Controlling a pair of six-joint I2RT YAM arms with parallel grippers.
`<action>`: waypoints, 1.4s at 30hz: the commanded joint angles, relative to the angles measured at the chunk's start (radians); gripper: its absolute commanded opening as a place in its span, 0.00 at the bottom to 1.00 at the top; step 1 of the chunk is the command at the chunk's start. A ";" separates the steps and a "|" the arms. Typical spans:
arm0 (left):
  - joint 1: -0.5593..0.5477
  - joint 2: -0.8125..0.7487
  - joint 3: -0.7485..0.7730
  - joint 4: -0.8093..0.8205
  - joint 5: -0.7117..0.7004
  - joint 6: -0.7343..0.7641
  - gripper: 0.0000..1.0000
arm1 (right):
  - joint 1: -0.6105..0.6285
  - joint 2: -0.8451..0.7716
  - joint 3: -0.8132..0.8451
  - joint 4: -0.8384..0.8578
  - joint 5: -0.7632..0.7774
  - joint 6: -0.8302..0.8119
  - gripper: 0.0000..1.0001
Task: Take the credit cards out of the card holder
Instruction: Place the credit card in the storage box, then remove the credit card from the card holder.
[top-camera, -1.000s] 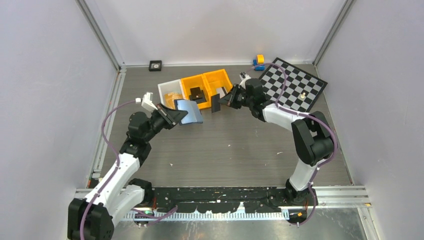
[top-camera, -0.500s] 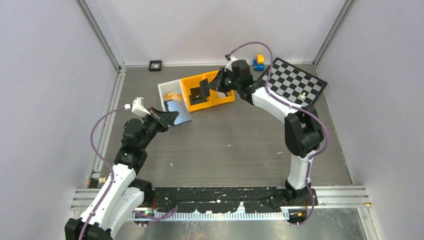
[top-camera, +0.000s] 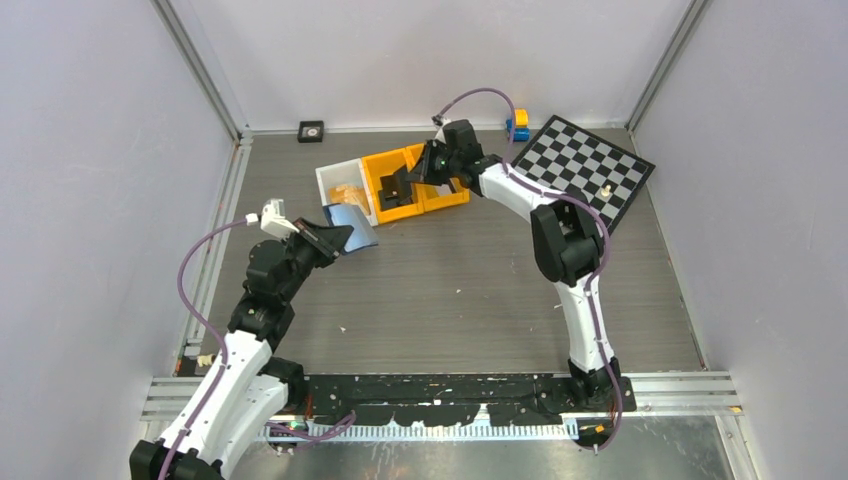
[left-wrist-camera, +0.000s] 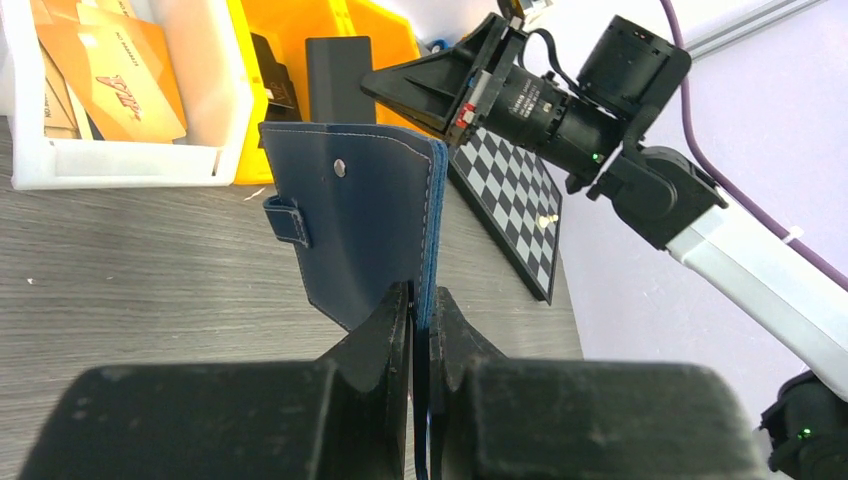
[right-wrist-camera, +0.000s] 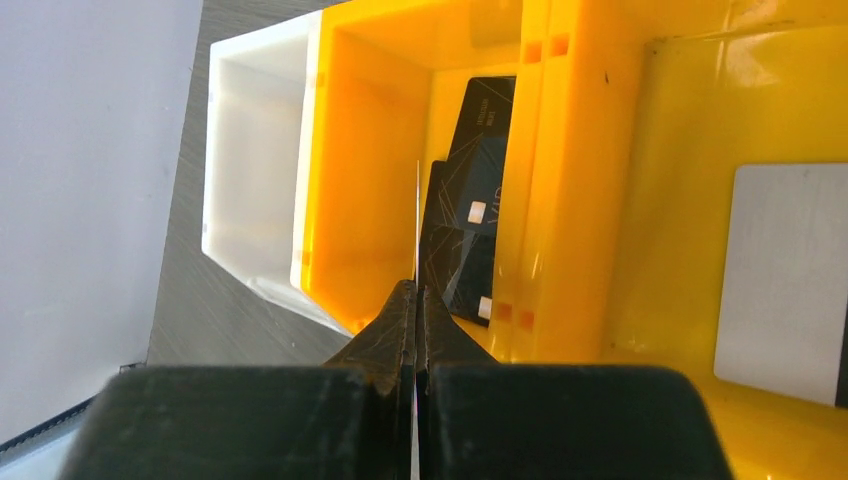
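My left gripper (top-camera: 337, 238) (left-wrist-camera: 420, 300) is shut on the lower edge of the navy card holder (top-camera: 353, 222) (left-wrist-camera: 355, 230), which it keeps upright above the table, snap tab facing the camera. Over the middle orange bin (top-camera: 385, 163) (right-wrist-camera: 365, 150), my right gripper (top-camera: 414, 174) (right-wrist-camera: 416, 290) (left-wrist-camera: 376, 82) is shut on a dark grey credit card (top-camera: 394, 186) (left-wrist-camera: 336, 75), seen edge-on in the right wrist view. More dark cards (right-wrist-camera: 475, 220) lie in that bin. Tan credit cards (left-wrist-camera: 110, 70) (top-camera: 347, 193) lie in the white bin (top-camera: 330, 176) (right-wrist-camera: 250, 200).
A second orange bin (top-camera: 445, 160) on the right holds a pale grey card (right-wrist-camera: 785, 280). A tilted checkerboard (top-camera: 590, 170) (left-wrist-camera: 510, 190) lies at the back right, with a blue and yellow toy (top-camera: 517, 124) behind it. A small black square (top-camera: 311, 130) sits by the back wall.
My right arm has swung left and back, carrying the dark card from the front edge of the orange bins to over the middle orange bin. My left arm drew the card holder slightly left.
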 joint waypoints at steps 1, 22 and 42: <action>0.003 -0.009 0.005 0.062 0.004 0.006 0.00 | 0.011 0.050 0.121 0.004 -0.032 0.002 0.01; 0.004 0.043 -0.005 0.123 0.088 -0.043 0.00 | 0.069 0.198 0.410 -0.168 0.061 -0.067 0.34; -0.003 0.229 -0.052 0.376 0.194 -0.106 0.00 | 0.149 -0.731 -0.544 -0.110 0.323 -0.011 0.83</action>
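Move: The right hand, holding a black credit card that juts out to its left, has the middle yellow box of the storage boxes about 5 cm to its left, level with it and some 9 cm below. At that same height, the right yellow box is about 5 cm right and 2 cm farther out than the hand, the white box 14 cm left and 2 cm nearer. From the left hand, the middle box lies some 11 cm ahead, 7 cm right, 18 cm down. The right hand carries the card about 5 cm left, slightly forward and 3 cm down over the middle yellow box, then opens and lets go there, before pulling away back, up and right by some 20 cm with the fingers spreading wide. Meanwhile the left hand keeps its pinch on the open card holder, sinking about 3 cm and easing a little right. ##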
